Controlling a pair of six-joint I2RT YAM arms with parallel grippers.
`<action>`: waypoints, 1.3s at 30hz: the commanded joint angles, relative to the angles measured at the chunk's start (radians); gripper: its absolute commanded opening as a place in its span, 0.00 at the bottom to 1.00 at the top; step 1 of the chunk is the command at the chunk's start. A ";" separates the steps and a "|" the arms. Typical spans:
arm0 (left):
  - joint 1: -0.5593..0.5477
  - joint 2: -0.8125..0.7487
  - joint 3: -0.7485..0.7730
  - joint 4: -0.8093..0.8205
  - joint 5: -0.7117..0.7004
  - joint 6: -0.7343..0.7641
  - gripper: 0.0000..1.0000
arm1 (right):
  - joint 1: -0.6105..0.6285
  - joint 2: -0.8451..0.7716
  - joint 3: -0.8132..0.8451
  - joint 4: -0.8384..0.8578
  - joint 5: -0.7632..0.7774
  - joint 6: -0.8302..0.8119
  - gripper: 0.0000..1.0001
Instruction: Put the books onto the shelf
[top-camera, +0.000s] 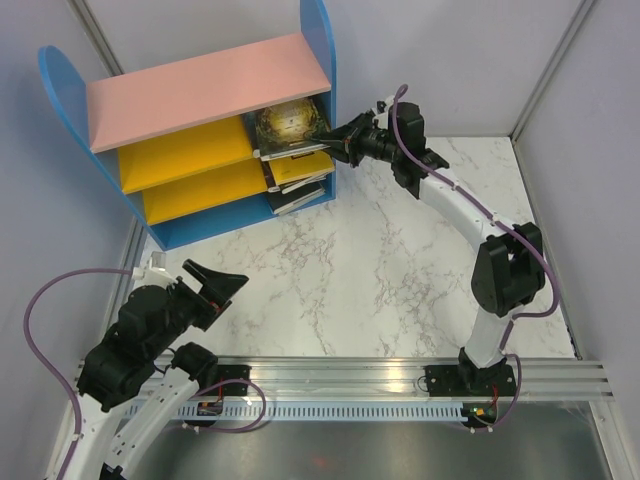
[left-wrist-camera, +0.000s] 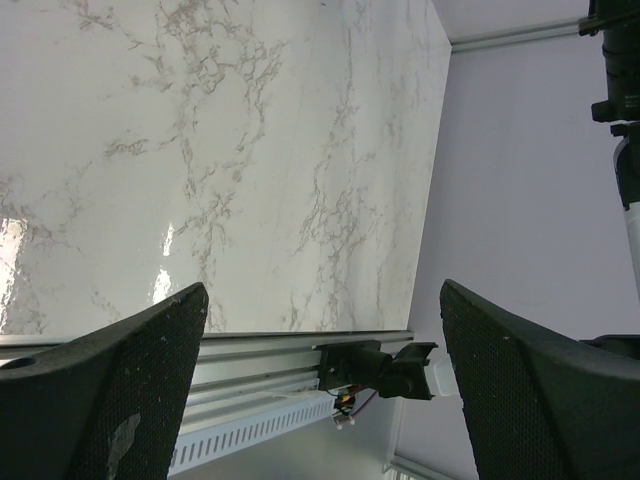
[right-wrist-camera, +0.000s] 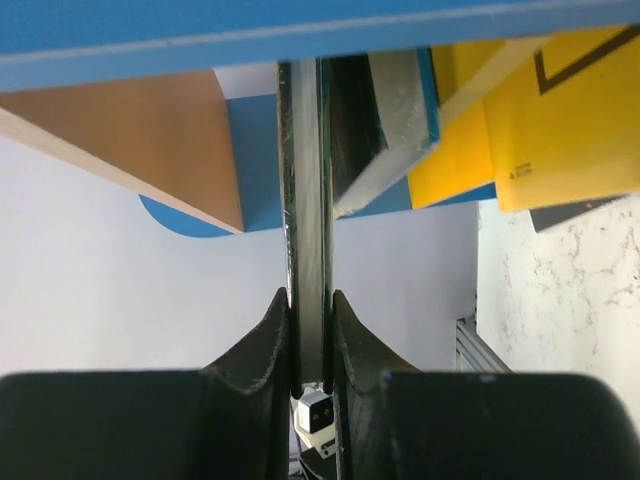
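Note:
The shelf (top-camera: 200, 90) stands at the back left, with blue side panels, a pink top board and yellow boards below. My right gripper (top-camera: 340, 135) reaches to its right end, shut on a black-and-gold book (top-camera: 285, 122) that lies under the pink board. The right wrist view shows that book's thin dark edge (right-wrist-camera: 308, 200) pinched between both fingers (right-wrist-camera: 265, 350), running in past the blue panel (right-wrist-camera: 300, 35). More books (top-camera: 298, 180) sit on the lower boards, one of them yellow (right-wrist-camera: 560, 130). Near the front left my left gripper (top-camera: 215, 285) stands open and empty (left-wrist-camera: 322, 300) above the marble table.
Grey walls close in the marble table (top-camera: 400, 260) at the back and both sides. An aluminium rail (top-camera: 350, 375) carrying the arm bases runs along the near edge. The right arm's base mount (left-wrist-camera: 380, 365) shows between my left fingers.

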 joint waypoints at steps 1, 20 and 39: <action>-0.001 -0.001 -0.009 -0.004 -0.010 0.016 0.98 | -0.003 0.045 0.111 0.031 -0.006 0.032 0.00; -0.001 0.028 -0.002 0.000 -0.028 0.050 0.99 | 0.007 0.276 0.381 0.013 -0.031 0.094 0.54; -0.001 0.068 0.008 0.010 -0.010 0.074 0.99 | -0.016 0.161 0.151 0.007 -0.183 0.061 0.63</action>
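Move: At the right end of the upper yellow board is the place for the gold-pictured book that the right hand already pinches by its right edge: some 12 cm ahead, 9 cm left and barely below that hand. The yellow book lies about 4 cm ahead, 4 cm left and 10 cm below the hand; the dark books, 3 cm ahead, 5 cm left and 18 cm below. From the left hand, the place is roughly 40 cm ahead, 7 cm right and 8 cm above. Keeping its pinch on the book's edge, the right hand pushes forward about 5.5 cm and some 3 cm left, into the shelf. There its fingers open wide to end the pinch, and the hand then draws back about 3 cm and sinks some 4 cm, tipping slightly downward and turning a little counter-clockwise, its open fingers staying close to the book's edge. ##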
